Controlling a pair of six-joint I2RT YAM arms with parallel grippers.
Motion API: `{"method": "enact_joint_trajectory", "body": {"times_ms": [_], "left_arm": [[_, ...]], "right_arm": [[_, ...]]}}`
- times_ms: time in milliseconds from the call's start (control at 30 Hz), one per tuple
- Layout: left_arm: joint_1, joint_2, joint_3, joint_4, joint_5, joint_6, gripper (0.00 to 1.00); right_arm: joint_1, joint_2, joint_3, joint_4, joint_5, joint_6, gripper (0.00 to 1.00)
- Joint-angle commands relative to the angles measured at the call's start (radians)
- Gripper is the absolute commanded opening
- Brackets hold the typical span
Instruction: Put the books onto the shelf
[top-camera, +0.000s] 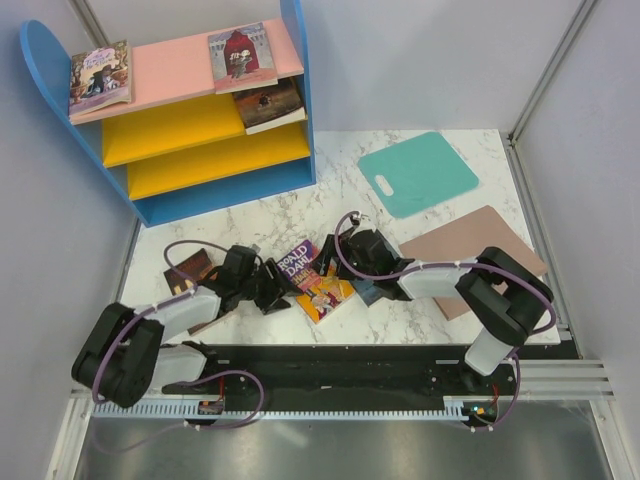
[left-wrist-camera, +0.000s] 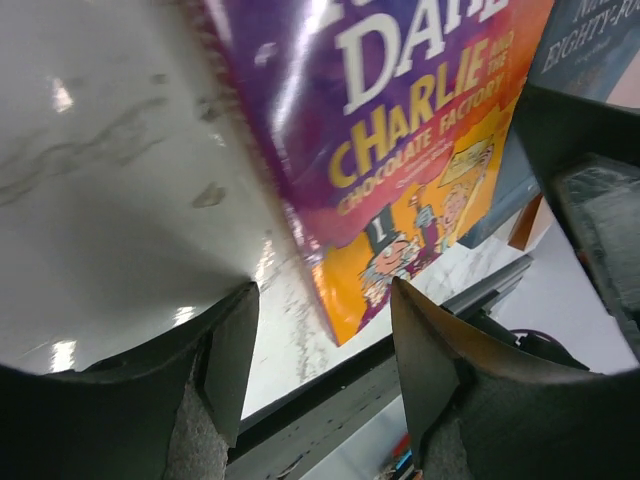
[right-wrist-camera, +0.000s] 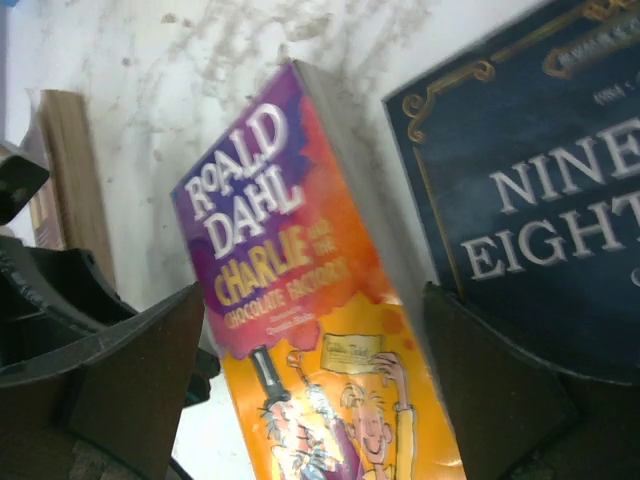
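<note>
The purple-yellow Roald Dahl book (top-camera: 316, 282) sits tilted on the marble table between both grippers. My left gripper (left-wrist-camera: 322, 300) is open, and the book's lower corner (left-wrist-camera: 345, 320) lies just beyond its fingertips. My right gripper (right-wrist-camera: 312, 300) is open wide, one finger on each side of the same book (right-wrist-camera: 300, 330); I cannot tell whether they touch it. A navy book (right-wrist-camera: 530, 200) lies right beside it. A brown book (top-camera: 188, 266) lies by the left arm. The shelf (top-camera: 300, 120) holds three books (top-camera: 100, 75), (top-camera: 240, 55), (top-camera: 270, 105).
A teal mat with a handle hole (top-camera: 418, 172) lies at the back right. A pinkish-brown flat mat (top-camera: 470, 240) lies under the right arm. The table's front rail (top-camera: 350, 360) runs close to the grippers.
</note>
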Motion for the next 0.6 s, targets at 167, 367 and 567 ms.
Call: {"method": "enact_joint_trajectory", "body": {"times_ms": [167, 367, 567], "left_arm": [[-0.1, 0.169, 0.079, 0.084, -0.134, -0.069, 0.64], [-0.098, 0.146, 0.145, -0.008, -0.193, -0.031, 0.64], [-0.097, 0.153, 0.175, -0.036, -0.213, -0.015, 0.64]], "right_arm": [[-0.009, 0.079, -0.018, -0.158, 0.032, -0.059, 0.98], [-0.007, 0.102, -0.069, 0.05, -0.128, -0.042, 0.75], [-0.006, 0.152, -0.078, 0.19, -0.234, -0.019, 0.0]]}}
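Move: Charlie and the Chocolate Factory lies nearly under the open right hand, its middle about 3 cm to the left, 3 cm back and 4 cm below. The dark Nineteen Eighty-Four book's middle is some 9 cm to that hand's right and 4 cm ahead. From the left hand, low beside Charlie's near-left edge, Charlie's middle is roughly 6 cm right, 3 cm ahead and slightly lower; the brown book is some 19 cm left, level with it. The right fingers close from wide open to almost shut, pinching Charlie's right-hand long edge, as that hand sinks about 3 cm and eases 1 cm right. The left hand, fingers still partly open, pushes in about 3 cm right towards the opposite edge, comes back left 1 cm, and works forward 2 cm overall, seeming to brace that edge. ##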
